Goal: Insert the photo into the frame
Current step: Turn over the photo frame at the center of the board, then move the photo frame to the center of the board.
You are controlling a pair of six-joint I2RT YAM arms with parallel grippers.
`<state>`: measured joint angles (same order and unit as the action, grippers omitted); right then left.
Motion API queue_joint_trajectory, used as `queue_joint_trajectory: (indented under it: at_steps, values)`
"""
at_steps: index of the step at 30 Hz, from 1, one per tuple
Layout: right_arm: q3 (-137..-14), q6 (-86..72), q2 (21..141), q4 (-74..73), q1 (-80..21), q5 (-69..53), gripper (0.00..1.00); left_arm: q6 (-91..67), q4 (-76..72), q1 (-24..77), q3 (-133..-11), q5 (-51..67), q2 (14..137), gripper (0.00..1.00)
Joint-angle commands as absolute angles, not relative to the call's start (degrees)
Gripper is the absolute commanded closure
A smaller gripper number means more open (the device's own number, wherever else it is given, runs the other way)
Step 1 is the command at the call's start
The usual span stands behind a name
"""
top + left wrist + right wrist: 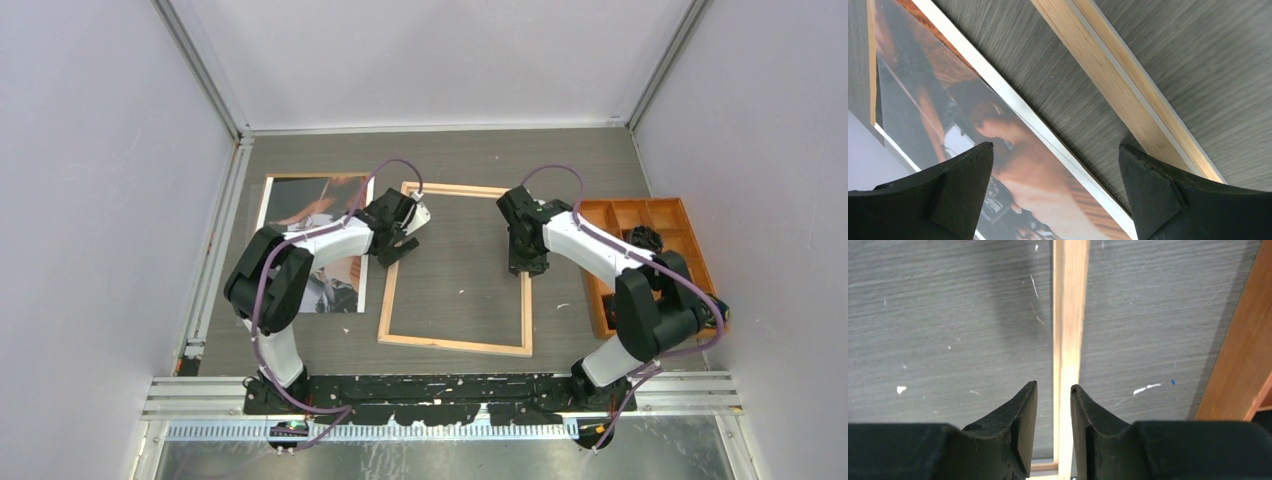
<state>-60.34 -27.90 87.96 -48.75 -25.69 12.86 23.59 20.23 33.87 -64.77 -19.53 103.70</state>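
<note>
The frame (455, 270) lies flat mid-table with its light wood back up. To its left lies the photo (310, 240), picture side up. My left gripper (400, 235) hangs open between the two. In the left wrist view, the left gripper (1055, 150) has one finger over the photo (948, 100) and the other over the frame's left rail (1113, 75). Nothing is between its jaws. My right gripper (527, 262) stands on the frame's right rail. In the right wrist view, the right gripper (1054, 385) straddles that rail (1068, 315) with jaws narrow. A slit of table shows beside the left finger.
An orange compartment tray (630, 202) sits at the right, close to the frame's right rail, and its wall shows as the tray (1243, 355) in the right wrist view. A black item (645, 238) lies in it. A thin brown edge (871, 60) shows along the photo's far side. White walls enclose the table.
</note>
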Motion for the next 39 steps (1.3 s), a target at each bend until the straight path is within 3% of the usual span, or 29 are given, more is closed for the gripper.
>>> queue_joint_trajectory:
  at_steps: [1,8,11,25,27,30,32,33,39]
  values:
    - [-61.0,-28.3,91.8,-43.7,-25.0,15.8,0.67,23.6,20.6,36.1,-62.0,-16.4,102.6,0.01]
    - [-60.8,-30.9,95.5,-41.5,-24.4,19.0,0.64,22.6,22.1,36.1,-61.6,-15.7,101.8,0.01]
    - [-60.4,-31.0,95.5,-41.2,-23.1,20.3,0.57,21.5,23.5,36.3,-61.5,-14.1,100.7,0.01]
    - [-63.3,-32.6,94.1,-42.9,-18.5,21.7,0.59,17.0,30.2,40.0,-65.6,-7.8,99.7,0.00]
    - [-64.6,-33.5,90.4,-43.9,-18.7,21.4,0.49,17.1,31.9,39.7,-67.5,-7.5,99.3,0.00]
    - [-66.7,-34.5,84.5,-43.6,-20.4,21.1,0.19,18.1,36.8,37.5,-72.4,-5.9,98.6,0.00]
    - [-69.3,-34.9,82.8,-42.9,-22.3,20.0,0.05,18.8,41.1,34.0,-76.8,-4.7,97.6,0.00]
    - [-70.7,-34.8,82.8,-42.3,-23.5,19.7,0.01,19.0,42.5,31.7,-77.9,-3.9,97.3,0.00]
    - [-82.8,-34.7,91.1,-38.8,-32.1,17.5,0.00,19.9,48.4,12.3,-85.6,-1.5,96.0,0.00]
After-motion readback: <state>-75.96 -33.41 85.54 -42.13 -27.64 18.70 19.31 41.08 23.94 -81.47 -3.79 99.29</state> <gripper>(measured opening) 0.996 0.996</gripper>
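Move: The photo frame lies flat, back up. Its right bar runs under the right hand, middle about 4 cm ahead, 1 cm right and 5 cm below; the orange box is centred about 19 cm right and 2 cm ahead of that hand. From the left hand, the frame's left bar is about 4 cm right, 2 cm back and 2 cm below; the photo's middle is level with that hand, 13 cm left, 3 cm below. Right hand sinks to the right bar, goes 5 cm right, opens, rises; left backs rightward, then lifts away. ##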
